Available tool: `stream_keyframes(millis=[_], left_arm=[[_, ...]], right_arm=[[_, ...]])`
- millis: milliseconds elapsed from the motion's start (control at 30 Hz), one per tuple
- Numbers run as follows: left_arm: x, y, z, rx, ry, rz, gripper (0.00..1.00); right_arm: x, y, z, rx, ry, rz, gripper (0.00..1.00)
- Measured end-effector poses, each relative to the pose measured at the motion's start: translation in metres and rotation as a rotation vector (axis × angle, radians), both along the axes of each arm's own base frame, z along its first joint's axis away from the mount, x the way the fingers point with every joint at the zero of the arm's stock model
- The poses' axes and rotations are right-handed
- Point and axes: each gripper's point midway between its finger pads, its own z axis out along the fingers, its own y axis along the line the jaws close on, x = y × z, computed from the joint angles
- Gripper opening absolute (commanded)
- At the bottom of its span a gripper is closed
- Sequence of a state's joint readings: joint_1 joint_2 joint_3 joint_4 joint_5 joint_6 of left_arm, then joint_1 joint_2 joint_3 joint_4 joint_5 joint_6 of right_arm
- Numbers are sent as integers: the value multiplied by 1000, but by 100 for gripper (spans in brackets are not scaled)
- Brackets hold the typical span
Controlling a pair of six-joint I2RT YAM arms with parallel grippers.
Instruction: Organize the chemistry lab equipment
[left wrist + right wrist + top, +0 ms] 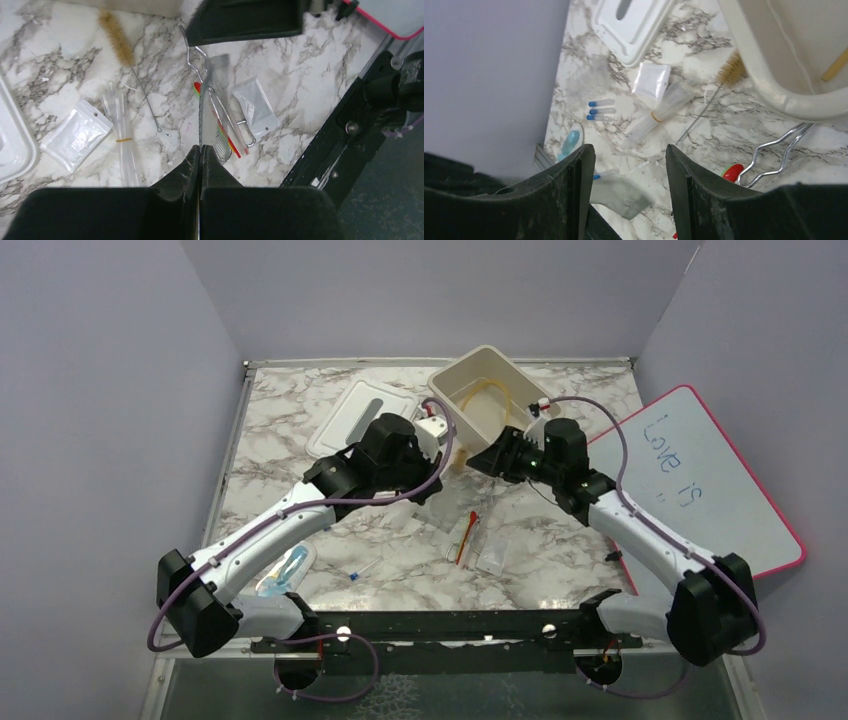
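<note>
My left gripper (pixel 201 147) is shut on a thin grey-clear packet (pixel 220 65), seen edge-on and held above the table. Its far end (pixel 624 192) hangs near my right gripper (pixel 630 152), which stands open and does not touch it. Both grippers meet just in front of the cream bin (pixel 470 370), which holds the amber tubing (pixel 487 390). Below them on the marble lie metal tongs (pixel 192 55), a red-tipped dropper (pixel 225 132), two clear packets (pixel 75 135) (pixel 255 107), a banded bundle of clear tubes (pixel 120 130) and blue-capped tubes (pixel 601 110).
A bristle brush (pixel 117 42) lies beside the bin. The white lid (pixel 360 415) sits at the back left. The pink-edged whiteboard (pixel 700 480) leans at the right. A blue item in a clear wrapper (pixel 285 575) lies by the left arm's base.
</note>
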State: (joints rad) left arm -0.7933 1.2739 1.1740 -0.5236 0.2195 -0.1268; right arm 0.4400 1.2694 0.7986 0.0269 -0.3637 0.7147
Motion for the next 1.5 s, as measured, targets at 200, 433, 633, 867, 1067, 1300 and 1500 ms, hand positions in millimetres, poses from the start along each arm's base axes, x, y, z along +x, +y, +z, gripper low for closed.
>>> stream_keyframes(millis=[200,433,633,867,1067,1300,1500], left_arm=[[17,7,34,-54,-53,117,0],[44,-1,110,-235,-151,240,0],[58,-1,167,-441,-173,305,0],[77,21,182,-570,-84,359,0],[72,25,190,-627,-35,334,0],[65,28,201,-670,-22,310,0],[62,33,209,-684,-40,311,0]], right_arm=[[-15,-10,61,80,-139,-27,61],[-19,-17,71,110,-141,-73,62],[-24,-4,88,203,-155,-13,62],[-38,21,133,370,-253,170,59],[-50,29,161,448,-339,268,60],[-45,29,175,456,-357,252,73],[-37,26,177,447,-346,207,79]])
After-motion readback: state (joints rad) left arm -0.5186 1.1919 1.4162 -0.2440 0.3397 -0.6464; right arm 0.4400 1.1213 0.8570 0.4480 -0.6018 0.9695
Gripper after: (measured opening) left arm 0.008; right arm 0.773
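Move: Beyond the left hand, which already grips the wire gauze, the beige box's middle lies about 33 cm ahead, 15 cm right and 17 cm lower. The brush is roughly 18 cm ahead and 5 cm right, the tongs 6 cm ahead and 10 cm right, both some 22 cm below. From the empty right hand, the gauze is about 9 cm left and 5 cm back, at its height; the box is around 25 cm straight ahead, 12 cm lower. Raising the gauze by about 21 cm while drifting some 6 cm forward, the left hand keeps its shut grip and rolls some 40 degrees, bringing its fingers from down-right to level and swinging slightly counter-clockwise. The right hand climbs alongside about 18 cm, easing slightly back, tips its fingers up and opens them wider beside the gauze, without a visible grip. ##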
